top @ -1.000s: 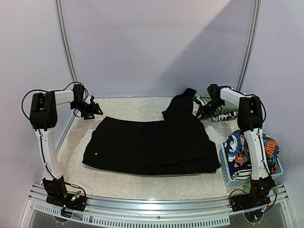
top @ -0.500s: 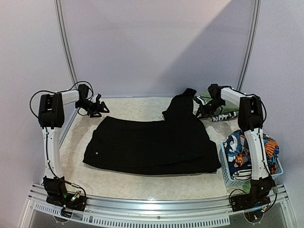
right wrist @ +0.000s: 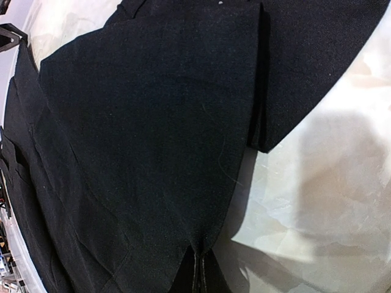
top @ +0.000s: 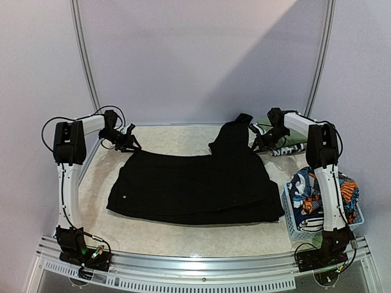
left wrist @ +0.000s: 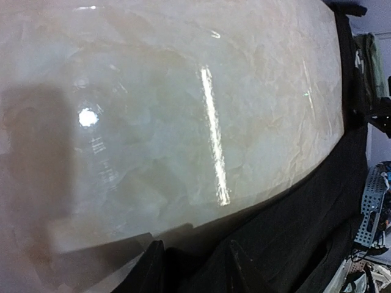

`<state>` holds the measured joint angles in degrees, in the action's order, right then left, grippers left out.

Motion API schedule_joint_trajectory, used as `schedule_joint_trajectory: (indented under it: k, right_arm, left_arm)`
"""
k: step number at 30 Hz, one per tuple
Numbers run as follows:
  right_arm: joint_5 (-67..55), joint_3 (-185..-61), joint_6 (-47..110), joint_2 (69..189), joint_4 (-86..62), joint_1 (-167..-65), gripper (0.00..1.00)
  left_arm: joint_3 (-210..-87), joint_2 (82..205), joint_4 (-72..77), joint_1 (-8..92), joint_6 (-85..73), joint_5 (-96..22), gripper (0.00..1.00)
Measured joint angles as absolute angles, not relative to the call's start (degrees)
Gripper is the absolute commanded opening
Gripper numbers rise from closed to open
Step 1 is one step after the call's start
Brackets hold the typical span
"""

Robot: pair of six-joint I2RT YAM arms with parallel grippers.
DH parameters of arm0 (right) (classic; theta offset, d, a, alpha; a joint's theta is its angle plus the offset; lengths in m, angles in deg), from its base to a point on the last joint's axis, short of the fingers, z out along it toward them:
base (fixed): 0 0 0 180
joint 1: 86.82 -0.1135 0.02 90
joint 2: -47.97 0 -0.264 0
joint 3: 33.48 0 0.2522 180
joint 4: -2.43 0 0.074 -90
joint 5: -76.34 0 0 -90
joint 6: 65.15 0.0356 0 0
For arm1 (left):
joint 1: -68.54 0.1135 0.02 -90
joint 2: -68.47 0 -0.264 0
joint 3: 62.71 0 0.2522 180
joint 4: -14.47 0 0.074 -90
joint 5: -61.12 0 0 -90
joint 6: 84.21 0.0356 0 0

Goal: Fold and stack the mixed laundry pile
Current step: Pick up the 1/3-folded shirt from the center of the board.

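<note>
A large plain black garment [top: 195, 186] of the mixed laundry pile lies spread across the table. Its far right part is pulled up into a peak [top: 235, 131]. My right gripper [top: 258, 142] is shut on that raised cloth; in the right wrist view its fingertips [right wrist: 198, 274] pinch a fold of black fabric [right wrist: 153, 122]. My left gripper [top: 129, 142] is at the garment's far left corner. In the left wrist view its jaws [left wrist: 195, 247] stand apart, straddling the black edge [left wrist: 293, 220]. An orange-blue-white cartoon-print piece [top: 308, 189] fills the basket.
A pale blue lattice basket [top: 298, 231] stands at the near right, also visible as a basket [left wrist: 372, 201] in the left wrist view. A folded olive-green cloth [top: 296, 146] lies at the far right, beside a black-and-white printed piece [top: 280, 151]. Metal frame posts [top: 85, 67] rise behind.
My left gripper has moved right and down to the garment's far left corner, and its jaws have narrowed. The right arm and the garment's raised peak have not moved.
</note>
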<state>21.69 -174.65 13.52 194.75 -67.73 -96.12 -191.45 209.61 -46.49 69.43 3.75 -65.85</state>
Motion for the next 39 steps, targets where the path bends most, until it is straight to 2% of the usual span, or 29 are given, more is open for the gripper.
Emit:
schedule_joint_trajectory:
  k: [10, 12, 16, 19, 29, 39]
  right_arm:
    - [21.7, -174.7, 13.7, 194.8, -67.7, -96.1, 0.03]
    - [21.7, -174.7, 13.7, 194.8, -67.7, -96.1, 0.02]
    - [21.6, -174.7, 13.7, 194.8, -67.7, -96.1, 0.03]
    - [21.6, -174.7, 13.7, 194.8, -67.7, -96.1, 0.03]
    - [22.2, -174.7, 13.4, 194.7, -67.5, -96.1, 0.0]
    - [24.1, -173.7, 11.8, 190.1, -66.6, -96.1, 0.0]
  left_arm:
    - [-194.6, 211.9, -47.2, 69.3, 4.3, -68.0, 0.24]
    - [-194.8, 212.4, -47.3, 69.3, 4.3, -68.1, 0.17]
    - [-194.8, 212.5, -48.0, 69.3, 4.8, -68.3, 0.12]
    - [-194.8, 212.5, -48.1, 69.3, 5.1, -68.7, 0.0]
    - [-193.7, 211.3, -46.6, 69.3, 4.0, -69.8, 0.0]
    - [-188.5, 199.2, -40.7, 69.2, 1.0, -71.9, 0.0]
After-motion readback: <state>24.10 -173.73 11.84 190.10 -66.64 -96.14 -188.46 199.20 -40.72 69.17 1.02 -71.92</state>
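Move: The shirt's far left corner lies practically between the left hand's part-open fingers, about 1 cm to their right and 1 cm below; the shirt's middle is some 20 cm back and 27 cm right. The right hand already pinches the shirt's far right corner. From that hand, the black sleeve lies about 9 cm ahead and 9 cm left, the folded stack 6 cm ahead and 16 cm right, the basket roughly 28 cm back and 23 cm right. The shirt's far left corner is pinched as the left fingers, after edging about 1 cm right, close fully on it; that hand then lifts it roughly 10 cm, fingertips tilting outward about 10 degrees. The right hand keeps its pinch on the other corner, holds still, then follows late, rising about 4 cm. ##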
